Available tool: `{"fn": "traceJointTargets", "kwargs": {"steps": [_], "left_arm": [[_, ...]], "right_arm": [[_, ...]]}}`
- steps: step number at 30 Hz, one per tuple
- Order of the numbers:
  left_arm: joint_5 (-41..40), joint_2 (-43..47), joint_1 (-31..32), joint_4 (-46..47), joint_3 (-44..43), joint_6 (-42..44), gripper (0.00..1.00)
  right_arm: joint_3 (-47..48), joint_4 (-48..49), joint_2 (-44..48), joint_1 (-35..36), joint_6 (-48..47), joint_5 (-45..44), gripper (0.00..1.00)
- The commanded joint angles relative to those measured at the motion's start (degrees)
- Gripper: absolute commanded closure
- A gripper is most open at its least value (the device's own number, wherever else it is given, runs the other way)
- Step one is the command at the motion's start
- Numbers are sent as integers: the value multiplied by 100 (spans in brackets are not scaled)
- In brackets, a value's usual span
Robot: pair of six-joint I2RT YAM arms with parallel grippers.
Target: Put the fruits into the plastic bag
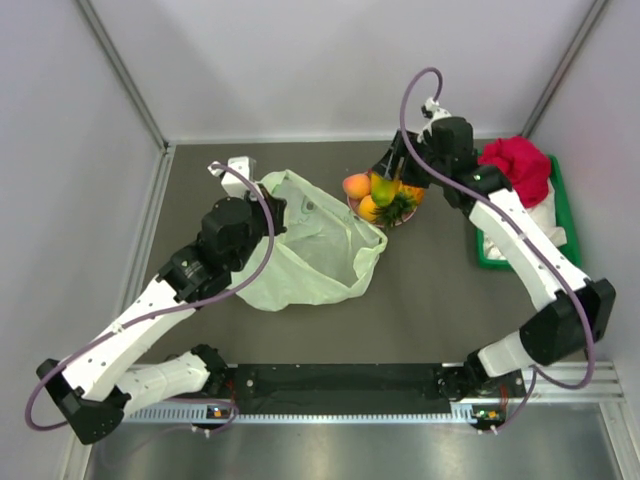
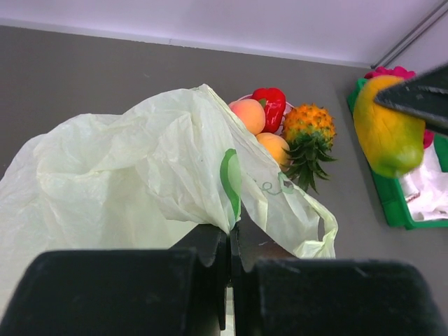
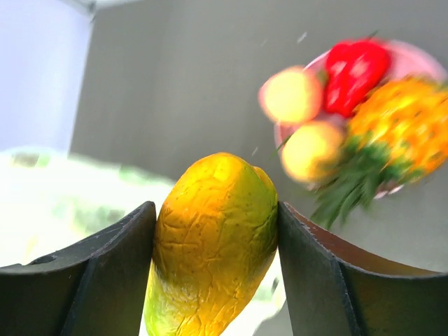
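The pale-green plastic bag [image 1: 310, 255] lies crumpled left of centre. My left gripper [image 1: 272, 207] is shut on its upper rim, and in the left wrist view the film [image 2: 126, 175] rises out of the shut left gripper [image 2: 229, 231]. My right gripper [image 1: 386, 178] hangs over the pink plate [image 1: 352, 203], shut on a yellow-green mango [image 3: 213, 266] that fills the space between its jaws and also shows as the mango [image 2: 388, 133] in the left wrist view. On the plate sit a red fruit [image 2: 270, 105], a small pineapple [image 2: 309, 126] and two orange round fruits [image 2: 248, 115].
A green tray [image 1: 566, 205] at the right edge holds a big red cloth bundle [image 1: 518, 165] and something white [image 1: 548, 222]. Grey walls close in the table on three sides.
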State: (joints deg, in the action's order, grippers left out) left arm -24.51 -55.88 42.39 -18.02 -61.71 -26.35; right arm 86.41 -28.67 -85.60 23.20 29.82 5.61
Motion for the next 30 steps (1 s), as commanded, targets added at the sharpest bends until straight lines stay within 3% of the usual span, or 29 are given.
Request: {"fn": "traceJointTargets", "kwargs": {"steps": [1, 6, 13, 18, 24, 30], "left_arm": [[-54, 94, -12, 317, 133, -309, 100], [-124, 270, -12, 282, 291, -362, 100], [-159, 410, -12, 18, 273, -555, 100], [-133, 630, -12, 97, 467, -661, 100], [-89, 762, -12, 0, 555, -705, 100], [-36, 728, -12, 158, 625, -740, 100]], "right_arm": [[-668, 545, 614, 219, -29, 1169, 77], [-880, 783, 387, 773, -126, 2075, 77], [-187, 494, -553, 1494, -503, 2568, 81], [-265, 477, -887, 1626, -337, 1831, 80], [560, 212, -1748, 1626, -372, 1057, 80], [658, 362, -2154, 1959, -670, 337, 81]]}}
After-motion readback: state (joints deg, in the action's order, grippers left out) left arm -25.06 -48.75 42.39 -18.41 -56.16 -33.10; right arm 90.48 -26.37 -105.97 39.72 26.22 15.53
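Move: The right hand, with the mango already in its grip, has the open mouth of the plastic bag about 15 cm to its left, 8 cm back and 14 cm below. The bag's right corner droops roughly 3 cm back and 17 cm below, neither left nor right. The fruit bowl lies some 9 cm ahead, 3 cm right and 20 cm down. From the left hand, the mouth is about 10 cm right, 3 cm ahead and 15 cm below. Still pinching the mango, the right hand swings left and back to above the bag's mouth, turning some 35 degrees counter-clockwise, then sinks into it while easing about 6 cm forward and untwisting slightly; it ends about 16 cm left and 12 cm lower. The left hand keeps its grip on the rim, drawing it a couple of centimetres back and left. ##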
